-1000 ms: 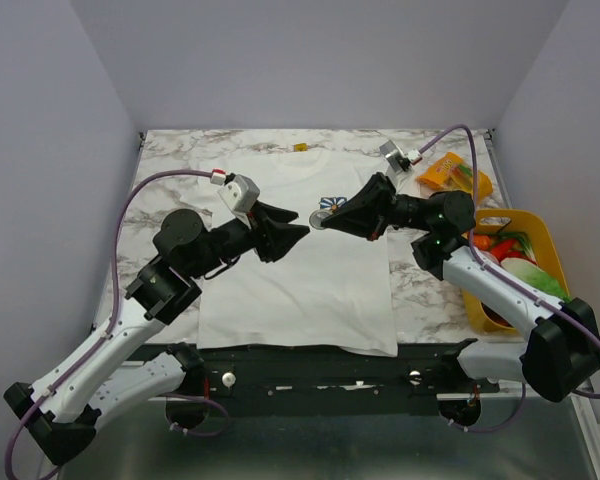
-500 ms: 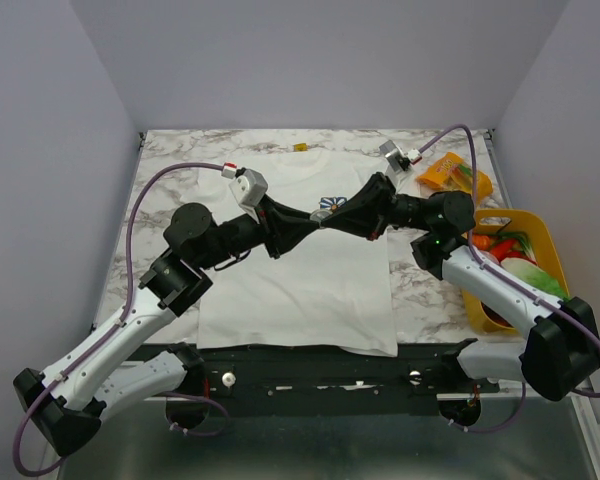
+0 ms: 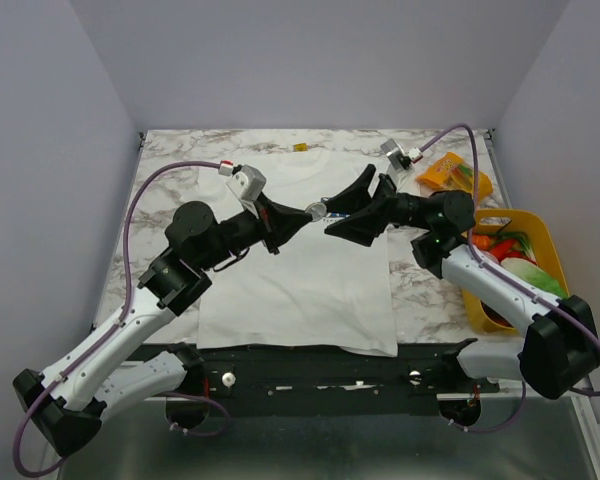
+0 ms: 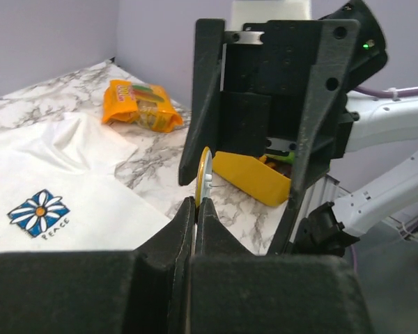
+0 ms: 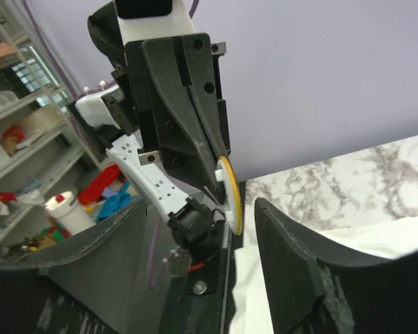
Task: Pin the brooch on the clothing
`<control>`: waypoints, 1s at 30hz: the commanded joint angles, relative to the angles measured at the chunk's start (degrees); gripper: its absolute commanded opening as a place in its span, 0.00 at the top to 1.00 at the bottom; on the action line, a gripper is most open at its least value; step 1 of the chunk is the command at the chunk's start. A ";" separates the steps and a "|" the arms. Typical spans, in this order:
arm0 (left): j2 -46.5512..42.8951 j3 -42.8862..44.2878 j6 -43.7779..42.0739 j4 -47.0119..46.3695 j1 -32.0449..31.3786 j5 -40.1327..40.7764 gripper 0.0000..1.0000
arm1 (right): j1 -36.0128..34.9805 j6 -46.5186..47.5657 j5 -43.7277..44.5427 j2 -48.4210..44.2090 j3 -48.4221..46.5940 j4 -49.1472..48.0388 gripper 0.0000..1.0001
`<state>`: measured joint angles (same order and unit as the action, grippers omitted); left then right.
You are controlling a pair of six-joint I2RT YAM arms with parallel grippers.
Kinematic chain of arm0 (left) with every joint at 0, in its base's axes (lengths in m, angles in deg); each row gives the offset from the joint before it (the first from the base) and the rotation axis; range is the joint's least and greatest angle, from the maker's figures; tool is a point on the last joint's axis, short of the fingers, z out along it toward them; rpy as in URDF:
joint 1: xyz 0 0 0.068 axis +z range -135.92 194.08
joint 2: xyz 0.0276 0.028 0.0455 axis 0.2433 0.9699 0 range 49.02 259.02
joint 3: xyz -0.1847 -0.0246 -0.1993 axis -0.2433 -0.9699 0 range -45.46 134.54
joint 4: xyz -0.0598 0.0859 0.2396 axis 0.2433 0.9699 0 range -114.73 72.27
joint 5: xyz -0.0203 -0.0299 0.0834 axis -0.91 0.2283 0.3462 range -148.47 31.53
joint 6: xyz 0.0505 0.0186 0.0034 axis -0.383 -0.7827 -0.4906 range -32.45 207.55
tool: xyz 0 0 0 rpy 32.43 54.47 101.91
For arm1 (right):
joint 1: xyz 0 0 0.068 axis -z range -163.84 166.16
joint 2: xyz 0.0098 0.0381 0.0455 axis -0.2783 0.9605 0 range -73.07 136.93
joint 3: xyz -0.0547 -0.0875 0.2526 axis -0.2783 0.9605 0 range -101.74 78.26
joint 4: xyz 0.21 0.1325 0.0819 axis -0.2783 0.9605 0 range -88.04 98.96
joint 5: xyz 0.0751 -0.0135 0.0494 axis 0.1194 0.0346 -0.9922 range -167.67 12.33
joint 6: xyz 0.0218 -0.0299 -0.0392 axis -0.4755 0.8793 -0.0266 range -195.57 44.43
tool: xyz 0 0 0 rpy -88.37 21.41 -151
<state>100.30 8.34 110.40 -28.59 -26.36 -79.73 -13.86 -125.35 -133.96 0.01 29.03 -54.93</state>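
The brooch (image 3: 317,211) is a small round disc with a yellow face and a silver back, held in the air over the clothing's chest. My left gripper (image 3: 308,213) is shut on the brooch's lower edge (image 4: 203,177), with a thin pin showing on the silver side. My right gripper (image 3: 332,216) is open, one finger on each side of the brooch (image 5: 230,195) and neither touching it. The clothing (image 3: 300,290) is a white T-shirt lying flat on the marble table. Its flower emblem (image 4: 38,211) shows in the left wrist view.
An orange snack packet (image 3: 452,172) lies at the back right. A yellow basket (image 3: 540,240) of vegetables stands at the right edge. A tiny yellow piece (image 3: 300,147) lies on the table just beyond the collar. Walls close in the table on three sides.
My left gripper reached right to the brooch and shut on it. My right gripper, which was holding the brooch, opened and let it go.
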 commanded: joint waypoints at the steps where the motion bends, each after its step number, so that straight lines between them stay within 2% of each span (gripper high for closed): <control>1: 0.74 3.76 -2.28 9.54 0.46 12.36 1.00 | 1.80 1.96 1.00 -1.18 1.33 1.14 0.18; 4: 3.02 5.87 -3.34 14.90 0.46 20.77 1.00 | 2.94 5.65 2.58 -2.23 2.30 6.23 0.08; 6: 5.30 6.93 -3.69 17.29 0.46 26.59 1.00 | 3.30 9.51 3.73 -3.73 2.65 10.10 0.06; 7: 6.10 7.80 -3.87 19.22 0.46 30.79 1.00 | 3.48 11.35 5.74 -4.43 2.48 15.69 0.05; 9: 8.99 8.77 -4.30 20.72 0.46 35.47 1.00 | 3.48 16.80 7.68 -6.19 2.13 20.73 0.04; 10: 10.22 9.82 -4.39 22.47 0.54 37.15 1.00 | 3.48 18.47 10.21 -6.63 1.95 26.24 0.03; 11: 13.11 10.70 -4.57 23.53 0.46 41.51 1.00 | 3.48 21.54 11.80 -7.16 1.77 28.91 0.02; 18: 28.41 18.79 -6.33 30.75 0.72 55.51 1.00 | 3.48 29.12 24.02 -9.80 1.95 43.77 0.00; 25: 43.53 28.62 -7.29 36.37 3.62 59.04 1.00 | 3.56 29.13 39.30 -10.33 3.97 54.23 0.00; 30: 51.89 33.73 -8.70 38.48 6.78 57.73 1.00 | 3.92 27.19 43.98 -8.74 4.23 59.34 0.00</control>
<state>147.82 37.78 103.27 6.19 -21.93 -24.78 -10.45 -97.98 -97.87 -9.09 32.89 -2.89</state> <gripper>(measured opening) 0.014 0.995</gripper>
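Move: The left hand has the brooch pinched; the plain shirt chest it heads for lies about 28 cm ahead, 12 cm to its left and 36 cm below. The daisy print lies about 28 cm ahead of this hand and 7 cm to its right, at the same depth. From the right hand, just off the brooch, that chest area is some 28 cm ahead, 15 cm left and 36 cm down. Left hand carries the brooch 20 cm forward, down, leftward towards the shirt, tipping fingers down; right sinks, opening wider. ##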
